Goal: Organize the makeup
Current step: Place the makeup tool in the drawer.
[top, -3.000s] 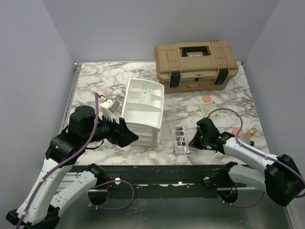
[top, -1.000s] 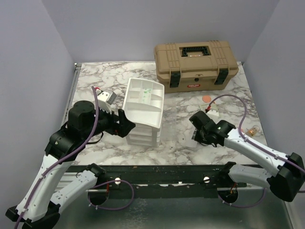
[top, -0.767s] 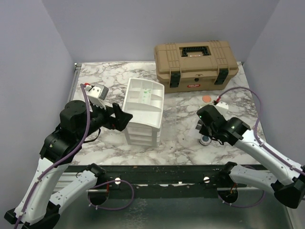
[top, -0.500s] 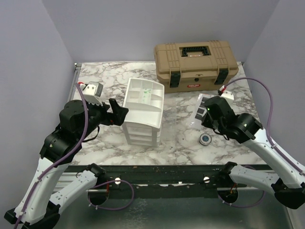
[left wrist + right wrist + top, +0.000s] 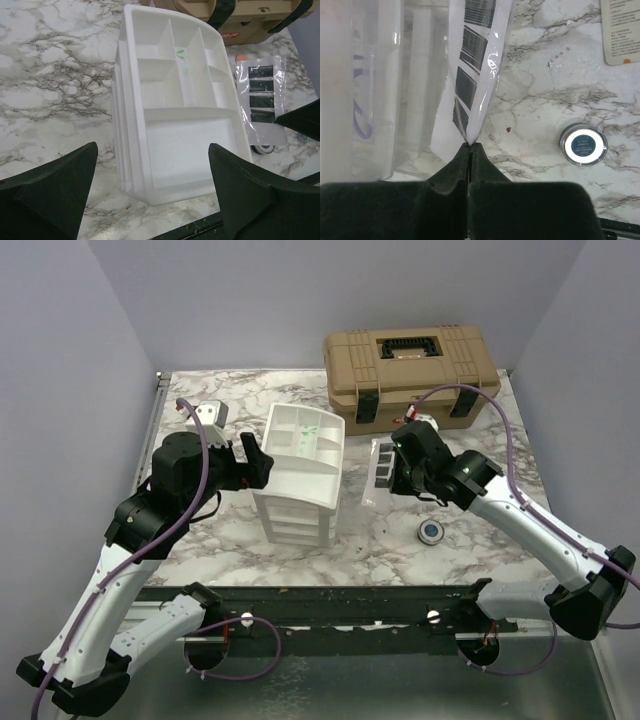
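Note:
My right gripper point(image 5: 400, 472) point(image 5: 470, 146) is shut on the right edge of the clear rectangular palette point(image 5: 381, 466) point(image 5: 476, 60) with dark pans. It holds the palette above the table, just right of the white drawer unit point(image 5: 298, 475) point(image 5: 175, 100). The round blue-centred compact point(image 5: 431, 531) point(image 5: 583, 143) lies on the marble to the right, below the arm. My left gripper point(image 5: 255, 462) point(image 5: 150, 200) stands wide open at the unit's left side, above its top tray and holding nothing. A salmon disc point(image 5: 241, 57) shows beyond the palette point(image 5: 261, 97).
The tan toolbox point(image 5: 410, 375) point(image 5: 240, 15) stands shut at the back right. A printed card point(image 5: 620, 30) lies on the marble right of the palette. The table's front edge runs just below the drawer unit.
My right gripper lifted the palette off the front of the table and carried it back and left toward the drawer unit. The left gripper drew back from the unit, rose and opened.

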`<state>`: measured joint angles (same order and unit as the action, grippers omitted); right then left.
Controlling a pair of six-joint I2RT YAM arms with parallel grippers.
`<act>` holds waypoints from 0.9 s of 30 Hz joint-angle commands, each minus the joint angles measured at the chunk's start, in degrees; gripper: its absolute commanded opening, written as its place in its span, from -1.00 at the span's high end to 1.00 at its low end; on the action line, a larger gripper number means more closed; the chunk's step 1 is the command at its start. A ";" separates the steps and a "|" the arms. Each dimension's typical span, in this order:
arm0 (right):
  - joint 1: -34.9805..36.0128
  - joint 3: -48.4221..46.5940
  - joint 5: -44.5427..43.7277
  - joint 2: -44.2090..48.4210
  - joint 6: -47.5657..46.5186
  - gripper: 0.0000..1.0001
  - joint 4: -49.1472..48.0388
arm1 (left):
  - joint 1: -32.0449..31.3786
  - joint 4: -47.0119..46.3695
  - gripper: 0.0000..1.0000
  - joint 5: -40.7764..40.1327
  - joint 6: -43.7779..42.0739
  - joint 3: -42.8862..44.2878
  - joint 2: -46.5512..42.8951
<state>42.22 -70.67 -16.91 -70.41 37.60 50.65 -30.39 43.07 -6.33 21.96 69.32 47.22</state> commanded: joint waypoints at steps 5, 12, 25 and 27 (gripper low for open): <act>0.20 -4.35 5.79 -7.22 -3.67 0.99 -3.27 | 0.06 -1.72 -0.87 -3.67 -1.71 0.17 2.19; 0.22 -7.87 6.99 -13.32 -3.98 0.99 -2.04 | 0.07 -3.91 -0.87 -4.76 -2.61 -0.27 3.69; 0.40 -9.68 15.40 -18.34 -4.20 0.99 -2.26 | 0.07 -5.44 -0.87 -7.06 -4.48 1.66 8.68; 0.36 -8.73 15.66 -17.72 -4.20 0.99 -2.74 | 0.07 -5.68 -0.86 -7.32 -4.59 1.65 8.89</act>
<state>42.26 -79.50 -4.73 -88.49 33.91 48.38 -30.39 38.68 -11.27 18.63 69.01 55.51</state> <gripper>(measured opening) 0.012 0.934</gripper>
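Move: The open clear drawer, on the right side of the white drawer unit, lies about 8 cm to the left of the right hand, 5 cm ahead and some 9 cm below. The unit's middle is 17 cm left and 6 ahead; the round compact lies 11 cm right and 3 back, the beige card 12 right and 10 ahead. From the left hand the unit is 7 cm right and 6 ahead, the drawer 16 right and 5 ahead. The right hand, fingers still shut on the near end of the clear pouch with the dark strips, carries it about 6.5 cm left towards the drawer unit and in over the open drawer, sinking some 4 cm and edging forward until a slight draw back at the end, while the fingers tip further down and swing counter-clockwise by about 10 degrees each. The left hand, wide open and empty, reaches about 4 cm forward and a little down beside the unit's top with a slight roll, its left side rising; a touch on the unit can't be seen. ##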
